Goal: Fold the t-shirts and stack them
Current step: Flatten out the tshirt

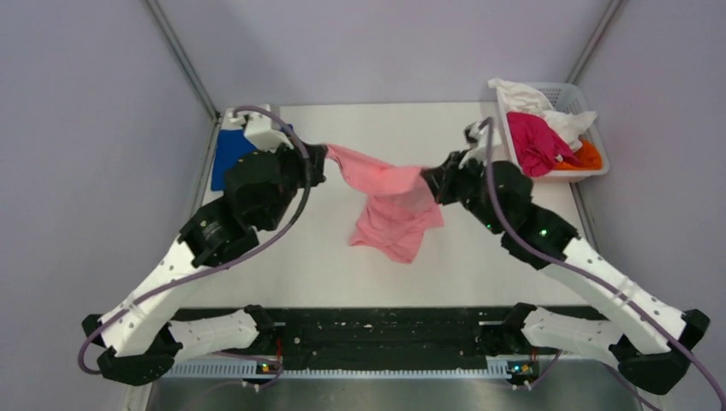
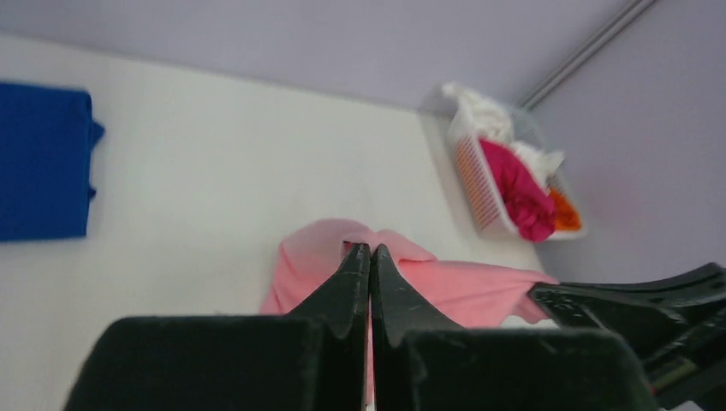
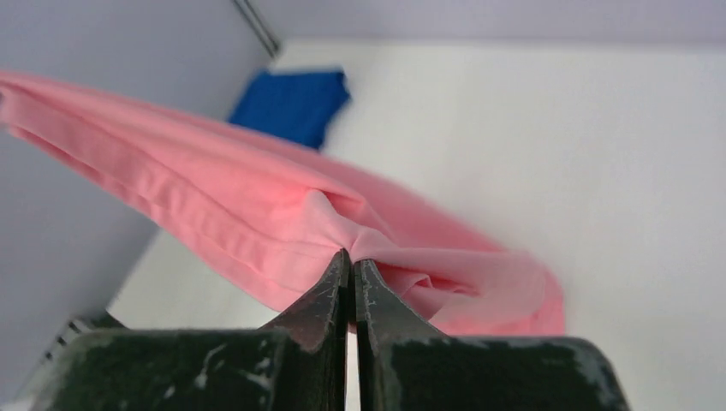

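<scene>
The light pink t-shirt (image 1: 389,201) hangs above the table's middle, stretched between both grippers, its lower part drooping toward the table. My left gripper (image 1: 324,161) is shut on its left end; in the left wrist view the shut gripper (image 2: 370,250) pinches pink cloth (image 2: 479,287). My right gripper (image 1: 430,181) is shut on its right end; in the right wrist view it (image 3: 352,257) grips a bunched fold of the shirt (image 3: 214,197). The royal blue t-shirt (image 1: 229,156) lies folded at the far left, also seen in the left wrist view (image 2: 43,163) and the right wrist view (image 3: 291,103).
A white slotted basket (image 1: 591,167) at the far right holds magenta (image 1: 535,141), white (image 1: 535,98) and orange (image 1: 586,156) shirts. The basket also shows in the left wrist view (image 2: 475,193). Grey walls enclose the white table (image 1: 479,265) on three sides.
</scene>
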You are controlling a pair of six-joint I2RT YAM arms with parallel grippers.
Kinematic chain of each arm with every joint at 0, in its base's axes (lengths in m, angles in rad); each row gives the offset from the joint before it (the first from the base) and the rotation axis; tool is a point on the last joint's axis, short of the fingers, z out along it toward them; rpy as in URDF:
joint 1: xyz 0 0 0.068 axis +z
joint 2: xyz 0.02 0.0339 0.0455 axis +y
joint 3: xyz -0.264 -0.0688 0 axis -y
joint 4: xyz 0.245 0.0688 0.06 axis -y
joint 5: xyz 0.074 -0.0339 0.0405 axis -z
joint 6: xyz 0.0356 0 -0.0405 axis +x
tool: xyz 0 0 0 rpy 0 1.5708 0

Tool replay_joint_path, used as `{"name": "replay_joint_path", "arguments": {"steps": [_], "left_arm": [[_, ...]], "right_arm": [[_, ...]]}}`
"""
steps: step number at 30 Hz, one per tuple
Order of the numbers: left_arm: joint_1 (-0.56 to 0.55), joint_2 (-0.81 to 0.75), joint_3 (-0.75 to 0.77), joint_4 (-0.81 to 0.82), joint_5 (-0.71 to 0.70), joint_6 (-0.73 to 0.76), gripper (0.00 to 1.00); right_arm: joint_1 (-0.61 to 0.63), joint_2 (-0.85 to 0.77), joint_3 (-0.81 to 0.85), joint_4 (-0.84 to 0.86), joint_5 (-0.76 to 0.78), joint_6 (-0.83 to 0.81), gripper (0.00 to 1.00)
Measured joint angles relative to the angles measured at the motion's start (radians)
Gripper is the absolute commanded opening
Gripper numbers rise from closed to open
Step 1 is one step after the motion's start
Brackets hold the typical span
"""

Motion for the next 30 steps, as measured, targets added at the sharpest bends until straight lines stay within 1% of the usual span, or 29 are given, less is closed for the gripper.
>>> {"name": "replay_joint_path", "arguments": {"steps": [5,6,9,14,18,20,21,23,26,27,30], "left_arm": [[0.0,-0.049,0.177,0.087,-0.008,0.152,0.0],[0.0,-0.049,0.213,0.098,-0.006,0.179,0.0],[0.0,-0.048,0.319,0.142,-0.003,0.261,0.0],[0.0,-0.037,0.414,0.249,-0.046,0.394,0.0],[0.0,0.025,0.48,0.328,-0.101,0.493,0.0],[0.008,0.084,0.503,0.38,-0.155,0.55,0.0],[0.021,0.115,0.51,0.398,-0.174,0.571,0.0],[0.085,0.191,0.532,0.408,-0.187,0.576,0.0],[0.258,0.347,0.63,0.333,-0.127,0.497,0.0],[0.314,0.416,0.68,0.296,-0.105,0.475,0.0],[0.395,0.589,0.827,0.222,-0.06,0.451,0.0]], "right_arm": [[0.001,0.006,0.378,-0.016,-0.002,-0.178,0.0],[0.001,0.024,0.469,-0.034,-0.019,-0.214,0.0],[0.002,0.077,0.666,-0.066,-0.086,-0.298,0.0],[0.002,0.214,0.959,-0.13,-0.125,-0.447,0.0],[-0.014,0.335,1.076,-0.146,-0.106,-0.544,0.0],[-0.066,0.387,1.091,-0.148,-0.128,-0.563,0.0],[-0.115,0.417,1.089,-0.15,-0.149,-0.563,0.0],[-0.224,0.474,1.069,-0.141,-0.196,-0.553,0.0],[-0.367,0.572,1.05,-0.111,-0.284,-0.539,0.0],[-0.395,0.605,1.06,-0.105,-0.311,-0.536,0.0],[-0.457,0.747,1.203,-0.111,-0.38,-0.53,0.0]]}}
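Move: I already pinch the pink t-shirt in both hands. Its hanging lower part is about 16 cm to the right of my left hand, 2 cm ahead and some 38 cm below. From my right hand it is roughly 4 cm left, 1 cm ahead and 28 cm below. The blue folded stack lies about 25 cm ahead of my left hand and 23 cm left, 39 cm down; the laundry basket is some 26 cm ahead of my right hand and 38 cm right, 22 cm down. I keep both pinches and hoist the t-shirt steeply, my right hand about 30 cm and my left about 25, easing back slightly and tipping my fingers up, while my left hand draws outward to the left. Then I sweep both hands forward over 20 cm towards the far wall, sinking a little, fingers tipping partly down again and my left turning counter-clockwise. ##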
